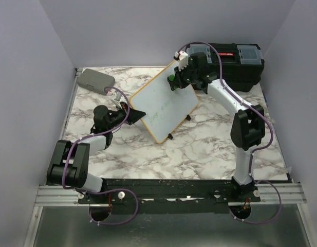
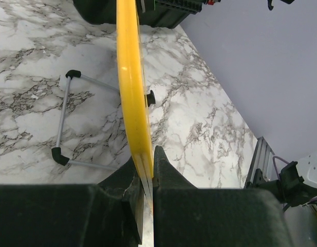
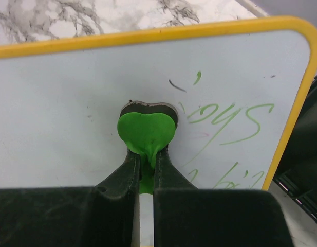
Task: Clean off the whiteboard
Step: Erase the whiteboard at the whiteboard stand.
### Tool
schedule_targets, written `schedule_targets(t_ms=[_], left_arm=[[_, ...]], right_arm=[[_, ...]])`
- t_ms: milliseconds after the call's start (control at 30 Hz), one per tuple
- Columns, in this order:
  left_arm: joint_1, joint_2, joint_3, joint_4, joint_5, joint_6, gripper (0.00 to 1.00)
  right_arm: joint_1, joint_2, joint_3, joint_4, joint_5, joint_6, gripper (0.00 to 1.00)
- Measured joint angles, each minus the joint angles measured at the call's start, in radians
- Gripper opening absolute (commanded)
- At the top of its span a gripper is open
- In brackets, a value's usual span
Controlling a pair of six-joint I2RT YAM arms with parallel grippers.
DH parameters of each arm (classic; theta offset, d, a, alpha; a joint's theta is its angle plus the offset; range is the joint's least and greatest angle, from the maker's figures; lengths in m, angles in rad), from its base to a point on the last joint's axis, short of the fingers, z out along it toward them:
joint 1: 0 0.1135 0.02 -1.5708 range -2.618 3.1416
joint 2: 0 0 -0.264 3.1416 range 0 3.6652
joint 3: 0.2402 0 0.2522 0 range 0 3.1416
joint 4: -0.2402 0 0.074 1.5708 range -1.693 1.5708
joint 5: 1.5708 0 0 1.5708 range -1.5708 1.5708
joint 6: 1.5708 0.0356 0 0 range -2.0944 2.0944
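The whiteboard [image 1: 166, 105], white with a yellow frame, stands tilted on the marble table [image 1: 199, 149]. My left gripper [image 1: 134, 113] is shut on its left frame edge. In the left wrist view that edge [image 2: 130, 77] runs edge-on into the closed jaws of my left gripper [image 2: 147, 167]. My right gripper [image 1: 173, 81] is shut on a green heart-shaped eraser [image 3: 147, 129] pressed against the board face [image 3: 66, 103] near the top corner. Green handwriting [image 3: 230, 121] shows below the eraser and on the lower half [image 1: 163, 109].
A black toolbox [image 1: 238, 64] sits at the back right, just behind the right arm. A flat grey case [image 1: 95, 80] lies at the back left. The board's wire stand [image 2: 63, 121] with black feet rests on the table. Walls close in on three sides.
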Motion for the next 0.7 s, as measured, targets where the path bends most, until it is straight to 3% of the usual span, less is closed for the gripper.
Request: schedule_targets(t_ms=[267,700], left_arm=[[0.0,0.0,0.0,-0.001,-0.001,0.0,0.0],[0.0,0.0,0.002,-0.002,-0.001,-0.001,0.0]], right_arm=[[0.013,0.06,0.145,-0.017,0.1,0.054,0.01],[-0.034,0.088,0.163,-0.013,0.166,0.056,0.01]])
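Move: The right hand holds the green eraser against the board; the leftover green writing lies some 3 cm ahead and 5 cm to the right, about level. The board's top corner is roughly 8 cm ahead, 2 cm right and 3 cm up; the toolbox is about 8 cm ahead, 22 cm right and 5 cm lower. From the left hand, which grips the board's edge, the writing is some 16 cm ahead and 18 cm right, about level. Right hand wipes the eraser forward about 5 cm and then rightward towards the corner, left still gripping the board. ##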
